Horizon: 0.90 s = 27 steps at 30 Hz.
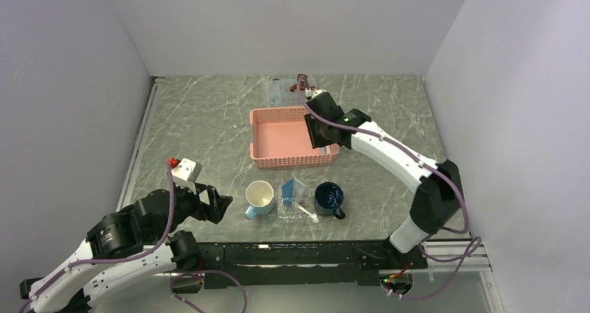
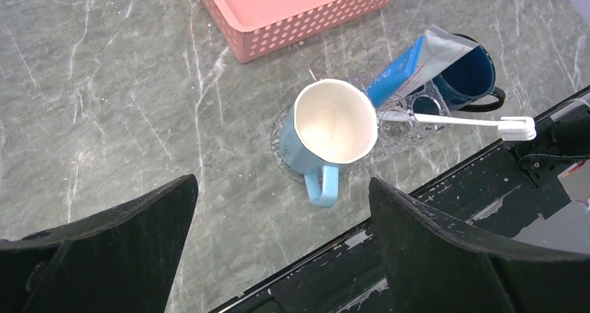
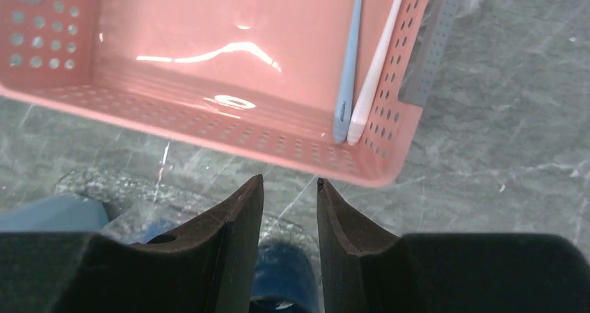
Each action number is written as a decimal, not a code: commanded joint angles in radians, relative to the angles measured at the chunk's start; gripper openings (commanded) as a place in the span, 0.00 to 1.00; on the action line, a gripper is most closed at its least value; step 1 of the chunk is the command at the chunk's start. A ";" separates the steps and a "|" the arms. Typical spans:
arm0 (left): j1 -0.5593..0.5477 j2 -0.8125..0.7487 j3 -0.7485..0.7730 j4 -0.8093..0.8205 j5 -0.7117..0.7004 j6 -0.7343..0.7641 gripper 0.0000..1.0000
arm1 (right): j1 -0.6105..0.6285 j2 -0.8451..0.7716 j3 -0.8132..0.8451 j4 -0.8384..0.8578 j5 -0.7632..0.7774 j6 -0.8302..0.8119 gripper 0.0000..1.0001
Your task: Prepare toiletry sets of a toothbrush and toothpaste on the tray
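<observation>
A small clear tray sits between two cups near the front edge. In it lie a light-blue toothpaste tube and a white toothbrush; both also show in the left wrist view, the toothpaste and the toothbrush. Another white toothbrush lies beside a slim blue stick along the pink basket's right wall. My right gripper hovers over the basket's near right part, narrowly open and empty. My left gripper stands wide open and empty, left of the cups.
The pink lattice basket stands mid-table. A light-blue cup is left of the tray and a dark blue mug right of it. A larger clear tray lies at the back. The table's black front rail runs just below the cup.
</observation>
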 commanded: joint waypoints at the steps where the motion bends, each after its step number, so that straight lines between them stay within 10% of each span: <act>1: -0.002 0.006 -0.001 0.024 -0.026 -0.012 0.99 | -0.064 0.083 0.045 0.077 -0.118 -0.039 0.37; 27: -0.003 0.007 0.001 0.014 -0.050 -0.023 0.99 | -0.175 0.442 0.156 0.113 -0.138 -0.031 0.39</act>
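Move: The blue-grey toothbrush in the basket lies about 11 cm ahead of the right hand, 2 cm to its right and 16 cm below. The white toothbrush lies beside it, some 2 cm farther right. Behind the hand stand the navy mug, about 10 cm back and 4 cm right, and the toothpaste, roughly 8 cm back and 6 cm left. From the left hand, the blue-grey toothbrush is some 28 cm ahead and 26 cm right, well below. Down and forward, the right hand sinks about 13 cm over the near right corner of the basket while reaching some 6 cm out, the forward reach fading before the descent eases off. Its fingers tip about 15 degrees steeper and stay partly open, coming close to the near handle end of the blue-grey toothbrush, just left of it, without closing. ##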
